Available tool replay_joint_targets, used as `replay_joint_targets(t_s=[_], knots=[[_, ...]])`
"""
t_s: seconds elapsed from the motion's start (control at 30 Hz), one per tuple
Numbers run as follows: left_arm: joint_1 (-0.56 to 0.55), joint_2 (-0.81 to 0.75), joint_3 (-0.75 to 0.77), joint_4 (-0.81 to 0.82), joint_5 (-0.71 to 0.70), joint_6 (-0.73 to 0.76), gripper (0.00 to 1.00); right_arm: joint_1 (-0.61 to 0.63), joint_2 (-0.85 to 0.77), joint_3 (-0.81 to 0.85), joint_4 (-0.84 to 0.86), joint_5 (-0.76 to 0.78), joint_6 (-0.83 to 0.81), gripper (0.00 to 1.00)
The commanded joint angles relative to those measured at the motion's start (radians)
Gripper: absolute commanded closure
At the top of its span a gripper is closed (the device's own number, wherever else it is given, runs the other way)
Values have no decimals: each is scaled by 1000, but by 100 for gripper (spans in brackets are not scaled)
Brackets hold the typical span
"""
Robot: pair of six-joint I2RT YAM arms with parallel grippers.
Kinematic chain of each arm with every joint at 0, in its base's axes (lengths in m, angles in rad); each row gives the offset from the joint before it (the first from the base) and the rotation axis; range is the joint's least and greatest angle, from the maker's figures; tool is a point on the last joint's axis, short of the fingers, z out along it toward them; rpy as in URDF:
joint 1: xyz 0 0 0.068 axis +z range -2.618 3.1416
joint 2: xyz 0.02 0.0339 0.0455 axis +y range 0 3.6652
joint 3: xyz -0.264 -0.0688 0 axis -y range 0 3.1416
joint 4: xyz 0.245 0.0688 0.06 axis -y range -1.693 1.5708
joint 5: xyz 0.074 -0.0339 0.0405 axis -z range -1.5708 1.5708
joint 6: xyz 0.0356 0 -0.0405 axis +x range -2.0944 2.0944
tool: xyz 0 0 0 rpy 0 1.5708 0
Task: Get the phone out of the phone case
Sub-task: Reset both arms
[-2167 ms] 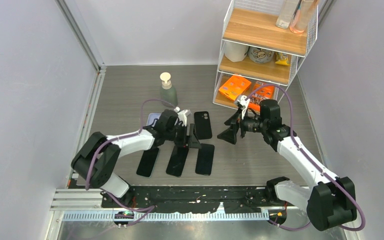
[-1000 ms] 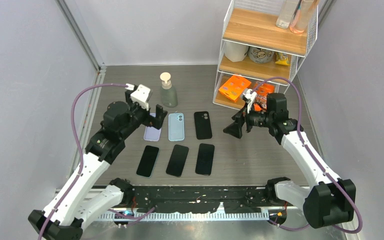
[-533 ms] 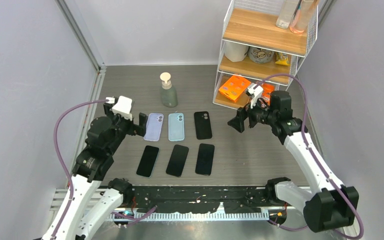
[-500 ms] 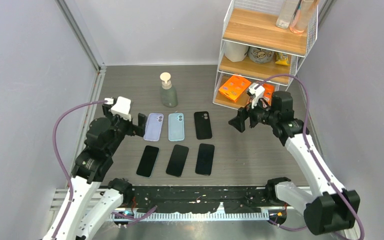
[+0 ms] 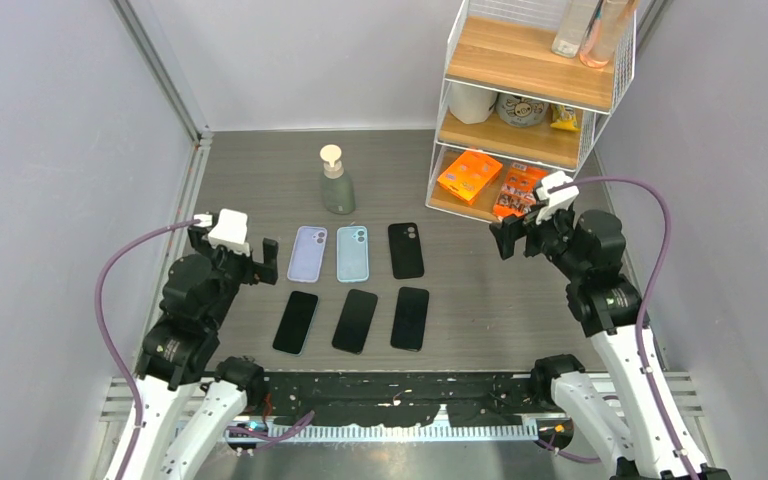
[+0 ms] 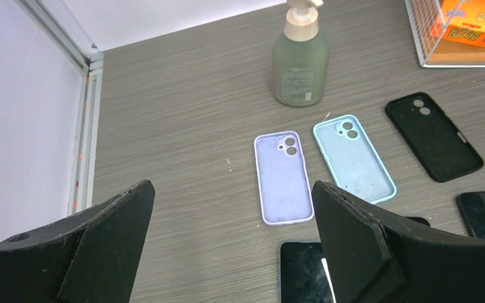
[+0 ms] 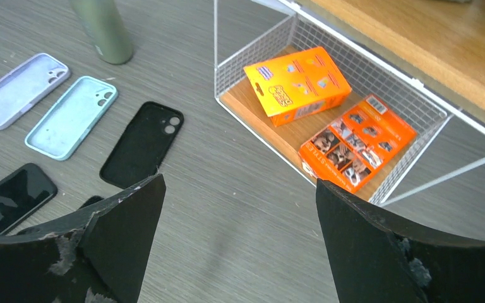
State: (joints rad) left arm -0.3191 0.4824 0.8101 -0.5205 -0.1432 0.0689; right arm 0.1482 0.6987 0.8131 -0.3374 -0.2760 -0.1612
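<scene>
Three empty phone cases lie in a row: lavender (image 5: 307, 253), light blue (image 5: 352, 253) and black (image 5: 406, 249). In front of them three phones rest screen up (image 5: 296, 322), (image 5: 355, 320), (image 5: 410, 318), each bare on the table; the left one has a teal rim. My left gripper (image 5: 257, 262) hangs open, raised left of the lavender case (image 6: 282, 177), nothing between its fingers. My right gripper (image 5: 508, 240) is open too, raised right of the black case (image 7: 142, 144) and facing the rows. The right wrist view shows bare table between the fingers.
A green soap bottle (image 5: 337, 183) stands behind the cases. A white wire shelf rack (image 5: 535, 100) fills the back right, with orange boxes (image 7: 297, 83) on its bottom level close to my right gripper. A metal rail (image 6: 85, 126) runs along the left wall.
Both arms have drawn back and up from the middle, the left to the left side and the right to the right. Phones and cases lie as they did a second ago.
</scene>
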Motion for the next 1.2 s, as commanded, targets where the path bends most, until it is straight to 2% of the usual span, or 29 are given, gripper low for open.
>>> replay_joint_targets(t_s=[0.0, 0.17, 0.27, 0.57, 0.77, 1.17], knots=[[13, -14, -34, 40, -49, 11, 0, -4, 9, 2, -33, 69, -4, 5], [26, -19, -95, 95, -54, -6, 1, -4, -9, -52, -7, 105, -51, 5], [49, -33, -161, 191, -51, -26, 0, -4, -6, -66, 3, 163, -70, 5], [69, 28, -214, 304, -191, -2, 0, -4, 43, -56, 4, 187, -130, 4], [115, 23, -281, 342, -175, -11, 1, -4, 22, -74, -9, 166, -161, 4], [118, 49, -334, 369, -91, 28, 1, -4, 26, -116, 31, 207, -212, 5]])
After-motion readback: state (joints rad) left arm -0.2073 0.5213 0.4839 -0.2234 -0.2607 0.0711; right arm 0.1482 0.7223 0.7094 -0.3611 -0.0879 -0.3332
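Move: The black phone case, last of the cases on the table, lies about 13 cm ahead and 32 cm right of the left hand, and some 7 cm ahead and 22 cm left of the right. From the left hand, the purple case is 13 cm ahead, 8 right, and the left phone 4 cm back, 5 right; all lie 28 cm below. From the right hand, the flat orange box stands 23 cm ahead, 9 right, 24 below. Both empty grippers settle towards their rest poses, fingers staying wide open: the left sinks about 9 cm over bare table to the left of the purple case, easing some 4 cm left and nearly as far forward while turning counter-clockwise. The right sinks and shifts to its own right, away sideways from the black case, its left side rolling down some 10 to 15 degrees with a slight clockwise turn, and touches nothing. ##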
